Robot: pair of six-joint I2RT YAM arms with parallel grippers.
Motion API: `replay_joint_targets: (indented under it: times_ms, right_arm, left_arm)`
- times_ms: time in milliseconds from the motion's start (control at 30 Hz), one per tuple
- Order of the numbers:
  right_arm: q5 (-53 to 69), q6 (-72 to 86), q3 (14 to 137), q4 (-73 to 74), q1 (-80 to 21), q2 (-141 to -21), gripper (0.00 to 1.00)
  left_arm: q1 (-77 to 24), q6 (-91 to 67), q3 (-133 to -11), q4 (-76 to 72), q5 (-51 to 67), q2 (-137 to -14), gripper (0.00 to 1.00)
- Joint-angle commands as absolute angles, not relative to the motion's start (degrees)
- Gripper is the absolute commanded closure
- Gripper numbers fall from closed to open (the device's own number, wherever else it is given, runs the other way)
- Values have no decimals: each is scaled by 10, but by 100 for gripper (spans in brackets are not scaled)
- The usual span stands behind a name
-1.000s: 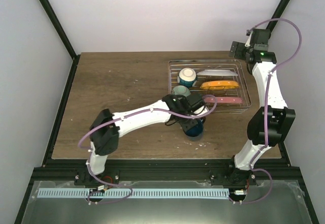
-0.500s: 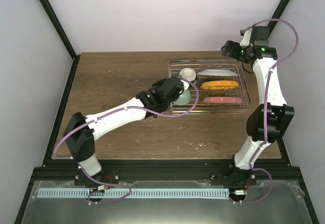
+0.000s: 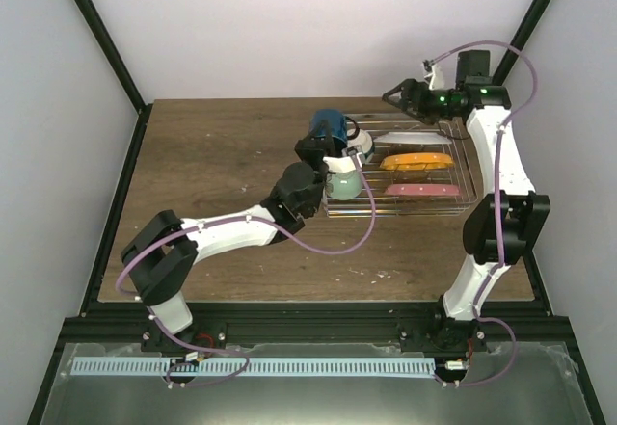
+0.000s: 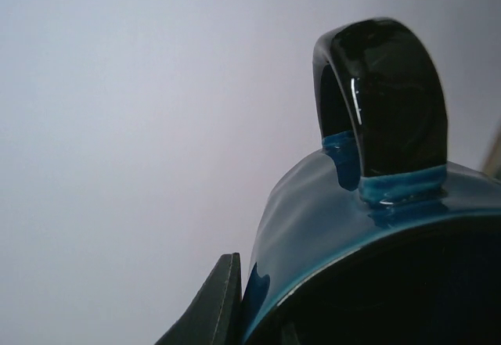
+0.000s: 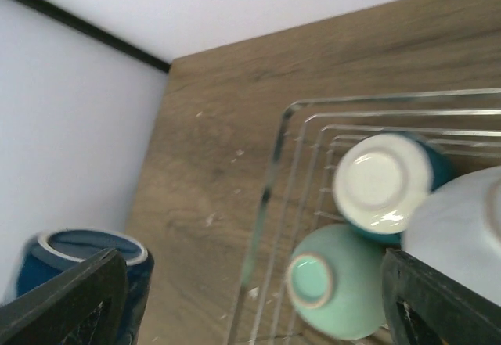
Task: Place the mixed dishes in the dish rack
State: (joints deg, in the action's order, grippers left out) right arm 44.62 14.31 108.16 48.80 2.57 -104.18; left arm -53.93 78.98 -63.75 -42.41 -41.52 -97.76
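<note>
My left gripper (image 3: 325,151) is shut on the dark blue mug (image 3: 329,126), held in the air over the left end of the dish rack (image 3: 469,176). The left wrist view has the mug (image 4: 329,228) at its lower right, handle up, with one finger (image 4: 213,304) against its wall. In the rack lie a cream bowl (image 3: 358,141) with blue outside, a pale green bowl (image 3: 345,183), an orange plate (image 3: 416,161), a pink plate (image 3: 422,190) and a pale plate (image 3: 410,136). My right gripper (image 3: 398,95) hangs open over the rack's far edge. Its view shows both bowls upside down, the green bowl (image 5: 338,284) and the cream bowl (image 5: 382,181).
Brown wooden table (image 3: 222,165) stretches left of the rack. Black frame posts stand at the back corners, and white walls close in the sides. The rack's left wire rim (image 5: 266,196) runs below my right gripper (image 5: 252,271), with the mug (image 5: 47,260) at that view's lower left.
My left arm has carried the mug from the table in front of the rack up to the rack's left end. The right arm has swung left over the rack's far edge.
</note>
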Motion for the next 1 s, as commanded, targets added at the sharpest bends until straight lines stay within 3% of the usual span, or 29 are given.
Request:
replay_joint_targets:
  times_ms: [0, 233, 400, 733, 967]
  right_arm:
    - [549, 177, 1061, 475, 2, -1035, 12]
    - [594, 194, 1077, 474, -28, -1056, 19]
    - [629, 215, 1063, 458, -46, -1055, 35]
    - [626, 198, 1027, 486, -91, -1054, 42]
    - [626, 183, 1035, 503, -133, -1069, 53]
  left_arm:
    - [-541, 903, -621, -668, -381, -986, 100]
    - [-543, 954, -565, -748, -368, -994, 100]
    - [-542, 980, -545, -801, -365, -1013, 100]
    - [-541, 1002, -547, -858, -377, -1052, 100]
    - [-541, 1010, -548, -874, -382, -1065, 100]
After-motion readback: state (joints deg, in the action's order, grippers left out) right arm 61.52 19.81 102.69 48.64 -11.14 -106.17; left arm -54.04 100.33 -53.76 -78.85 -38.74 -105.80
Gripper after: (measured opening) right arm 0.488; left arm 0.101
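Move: The mug hangs on its side in the left hand's fingers, its middle about 4 cm ahead of that hand, its dark handle jutting to the right. From the open right hand the mug lies some 17 cm to the left and 5 cm back, about level in height. About 24 cm lower in the rack, the teal bowl sits about 10 cm ahead and 8 cm left of the right hand, the green bowl some 11 cm left and 2 cm back. Leftward and somewhat back, the right hand travels about 15 cm to the mug's handle, swinging roughly 20 degrees counter-clockwise while its fingers narrow from nearly wide open to about half, one either side of the handle. The left hand keeps its grip on the mug, drawing back about 1.5 cm, rising briefly then sinking again, and tips its fingers some 15 degrees upward. ##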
